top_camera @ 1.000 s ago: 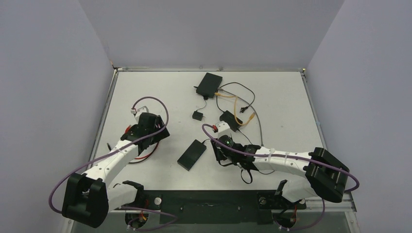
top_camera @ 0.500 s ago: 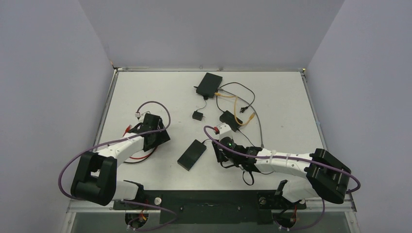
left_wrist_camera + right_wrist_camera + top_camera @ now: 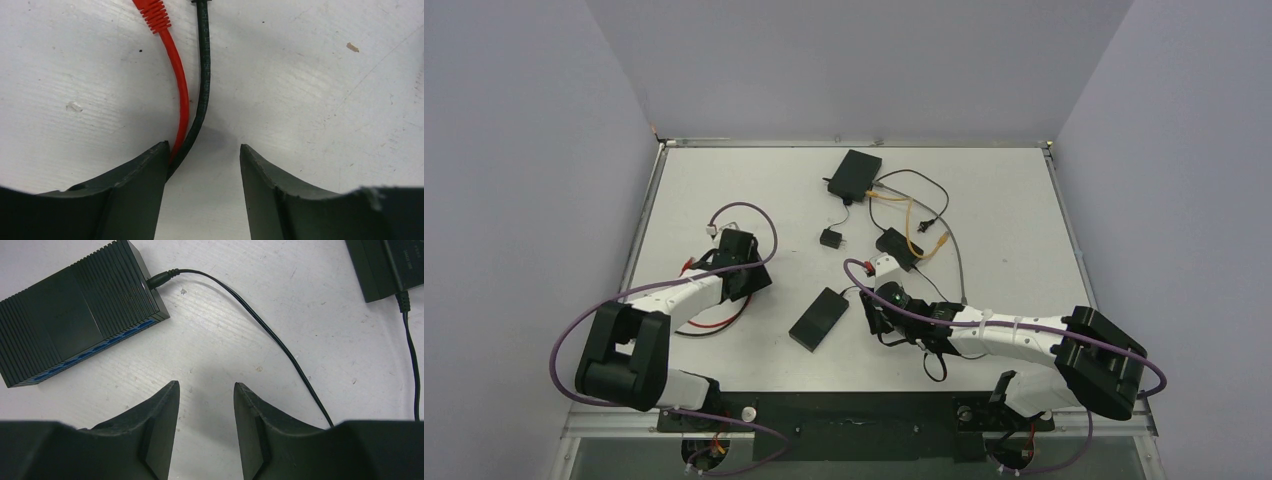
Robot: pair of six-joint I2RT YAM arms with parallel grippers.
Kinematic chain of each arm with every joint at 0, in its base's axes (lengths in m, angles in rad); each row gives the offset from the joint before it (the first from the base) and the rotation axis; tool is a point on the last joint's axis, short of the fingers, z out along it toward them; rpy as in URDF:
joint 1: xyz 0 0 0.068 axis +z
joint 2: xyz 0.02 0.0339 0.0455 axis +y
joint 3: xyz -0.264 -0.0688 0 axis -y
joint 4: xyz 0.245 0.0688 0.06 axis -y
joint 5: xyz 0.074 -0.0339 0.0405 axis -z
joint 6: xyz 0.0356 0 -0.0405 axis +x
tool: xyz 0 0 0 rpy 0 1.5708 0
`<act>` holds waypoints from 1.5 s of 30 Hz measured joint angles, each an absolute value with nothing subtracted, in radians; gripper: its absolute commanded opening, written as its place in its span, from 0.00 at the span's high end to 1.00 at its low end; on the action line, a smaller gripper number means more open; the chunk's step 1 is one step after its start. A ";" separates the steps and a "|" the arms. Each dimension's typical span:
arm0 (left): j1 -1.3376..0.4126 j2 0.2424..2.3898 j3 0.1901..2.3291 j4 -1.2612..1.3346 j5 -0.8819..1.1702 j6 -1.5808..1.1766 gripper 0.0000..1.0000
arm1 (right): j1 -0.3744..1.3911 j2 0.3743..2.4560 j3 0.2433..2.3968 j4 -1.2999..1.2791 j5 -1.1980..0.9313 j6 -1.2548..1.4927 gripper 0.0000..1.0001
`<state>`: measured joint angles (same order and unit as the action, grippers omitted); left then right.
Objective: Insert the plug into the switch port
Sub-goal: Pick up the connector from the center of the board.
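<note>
The switch (image 3: 819,318) is a ribbed black box with a blue port face (image 3: 80,305), lying at the table's middle. The plug (image 3: 688,267) ends a red cable (image 3: 180,95); only its ribbed red boot (image 3: 152,12) shows in the left wrist view. My left gripper (image 3: 736,272) (image 3: 202,147) is down at the table, open. The red cable and a black cable (image 3: 202,75) run between its fingers, against the left one. My right gripper (image 3: 879,315) (image 3: 205,385) stands open and empty just right of the switch.
A thin black lead (image 3: 260,325) runs from the switch's end towards my right gripper. A black box (image 3: 854,172) lies at the back. A small adapter (image 3: 830,238) and another black box (image 3: 894,246) with orange wires (image 3: 916,225) lie behind my right gripper.
The left arm's elbow has drawn back and its wrist shifted slightly away. Its jaws have narrowed round the two cables. The right arm has not moved.
</note>
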<state>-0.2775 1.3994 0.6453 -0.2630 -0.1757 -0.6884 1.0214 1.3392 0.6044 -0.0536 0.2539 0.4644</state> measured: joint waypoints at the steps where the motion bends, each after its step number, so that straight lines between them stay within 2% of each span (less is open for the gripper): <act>1: -0.278 1.403 0.646 -0.256 -0.170 -0.688 0.54 | 1.021 1.339 0.604 -0.054 0.254 0.464 0.60; 14: -0.274 1.445 0.648 -0.180 -0.067 -0.690 0.79 | 1.021 1.339 0.594 -0.053 0.253 0.464 0.60; 24: -0.275 1.487 0.664 -0.146 0.009 -0.686 0.93 | 1.021 1.339 0.594 -0.053 0.247 0.464 0.60; 26: -0.279 1.496 0.670 -0.144 0.017 -0.685 1.00 | 1.021 1.339 0.594 -0.053 0.246 0.464 0.60; 36: -0.356 1.526 0.715 -0.173 0.009 -0.667 1.00 | 1.021 1.339 0.594 -0.053 0.246 0.460 0.60; 45: -0.407 1.487 0.762 -0.357 -0.044 -0.628 1.00 | 1.021 1.339 0.593 -0.032 0.246 0.460 0.60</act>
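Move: Just to the left hand's left, about 1 cm off and a little below the half-open fingertips, runs the pair of red and black cables. The red connector at its far end lies some 8 cm ahead and 3 cm left. The switch is about 7 cm back and 13 cm right, the small adapter about 9 cm ahead and 15 cm right. From the idle right hand the cable pair lies roughly 21 cm left, 8 cm ahead and 4 cm lower. Sweeping right about 6 cm, low over the board towards the switch, the left hand shuts its fingers and pinches the red and black cables together. It edges slightly forward meanwhile, then with the fingers shut draws back nearly 3 cm towards its base, the wrist turning some 15 degrees clockwise overall. ##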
